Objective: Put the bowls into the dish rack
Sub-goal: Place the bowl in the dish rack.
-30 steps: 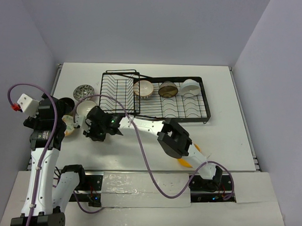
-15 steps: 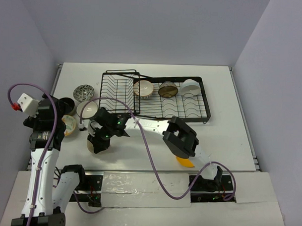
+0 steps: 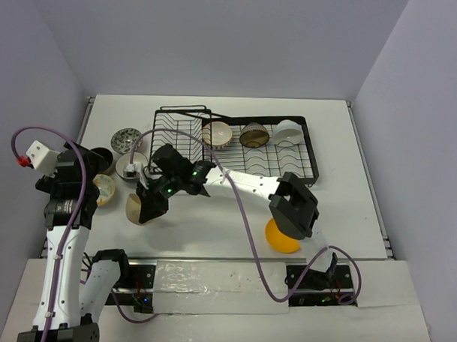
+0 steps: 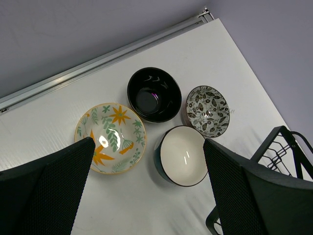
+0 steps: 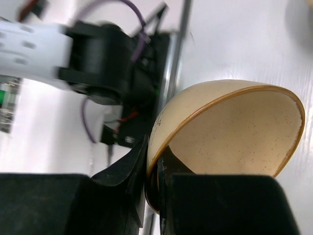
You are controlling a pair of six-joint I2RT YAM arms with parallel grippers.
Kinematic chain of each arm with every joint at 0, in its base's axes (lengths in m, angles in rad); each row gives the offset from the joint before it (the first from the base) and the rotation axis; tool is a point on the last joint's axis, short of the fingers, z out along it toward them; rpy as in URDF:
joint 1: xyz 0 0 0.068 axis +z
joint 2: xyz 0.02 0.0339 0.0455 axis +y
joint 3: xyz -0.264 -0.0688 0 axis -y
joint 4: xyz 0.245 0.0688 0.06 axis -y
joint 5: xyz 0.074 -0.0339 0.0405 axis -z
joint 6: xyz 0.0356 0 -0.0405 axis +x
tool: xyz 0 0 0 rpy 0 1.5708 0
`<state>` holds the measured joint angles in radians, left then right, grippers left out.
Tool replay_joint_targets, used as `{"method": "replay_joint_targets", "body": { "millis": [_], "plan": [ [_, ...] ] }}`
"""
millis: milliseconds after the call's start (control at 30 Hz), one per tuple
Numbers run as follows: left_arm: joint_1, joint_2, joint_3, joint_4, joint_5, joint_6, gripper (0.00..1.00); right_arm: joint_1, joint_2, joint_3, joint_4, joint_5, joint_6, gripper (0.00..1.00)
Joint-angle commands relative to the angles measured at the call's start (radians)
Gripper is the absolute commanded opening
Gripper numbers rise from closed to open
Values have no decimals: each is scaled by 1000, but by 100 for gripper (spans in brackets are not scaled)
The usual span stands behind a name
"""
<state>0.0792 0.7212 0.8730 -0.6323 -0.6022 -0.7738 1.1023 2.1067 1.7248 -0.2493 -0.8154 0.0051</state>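
Observation:
My right gripper (image 3: 152, 202) is shut on the rim of a cream-tan speckled bowl (image 5: 234, 132), one finger inside and one outside. It holds that bowl (image 3: 137, 208) tilted on edge, left of the dish rack (image 3: 308, 147). Three bowls stand in the rack: one cream (image 3: 219, 133), one brown (image 3: 254, 134), one white (image 3: 288, 132). My left gripper (image 4: 148, 144) hangs open above four bowls on the table: black (image 4: 154, 94), floral (image 4: 111, 137), grey patterned (image 4: 208, 110) and white-lined dark (image 4: 183, 155). An orange-yellow bowl (image 3: 280, 239) lies near the right arm's base.
The right arm reaches across the table in front of the rack, its purple cable (image 3: 242, 216) looping over the near edge. The rack's deeper wire basket (image 3: 177, 135) stands beside the four loose bowls. A metal rail (image 4: 102, 61) runs along the table's left edge.
The right gripper has lifted the cream-tan bowl and tipped it on edge, a little nearer the front edge. Its elbow has swung right, uncovering the orange-yellow bowl. The left arm has stayed put.

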Motion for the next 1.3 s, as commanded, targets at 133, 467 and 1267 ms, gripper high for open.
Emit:
{"method": "replay_joint_targets", "body": {
  "millis": [133, 467, 1267],
  "plan": [
    [5, -16, 4, 29, 2, 16, 98, -94, -237, -80, 320, -211, 189, 0],
    [-4, -16, 3, 28, 7, 19, 98, -286, -327, -180, 554, -39, 320, 0],
    [-61, -8, 7, 14, -31, 16, 97, -518, 13, -70, 1007, 32, 731, 0]
  ]
}}
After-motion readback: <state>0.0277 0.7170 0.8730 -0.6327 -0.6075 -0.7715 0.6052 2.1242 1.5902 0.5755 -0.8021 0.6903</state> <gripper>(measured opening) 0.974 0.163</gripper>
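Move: Out ahead of the right hand, which already holds the tan bowl by its rim, the rack's left section lies about 27 cm forward, 9 cm right and some 3 cm lower. The striped bowl already in the rack is about 26 cm ahead and 19 cm right; the cream-lined bowl on the table is roughly 13 cm ahead, 8 cm left and 12 cm below. From the left hand, that rack section lies about 15 cm ahead, 27 cm right and 12 cm lower. Lifting first, the right hand carries the tan bowl up about 14 cm while edging right, then sweeps forward over the rack's near rail, some 26 cm in all, and dips roughly 6 cm above the left section. The wrist turns clockwise some 35 degrees and rolls the hand's left side up; the fingers keep their pinch on the rim. ##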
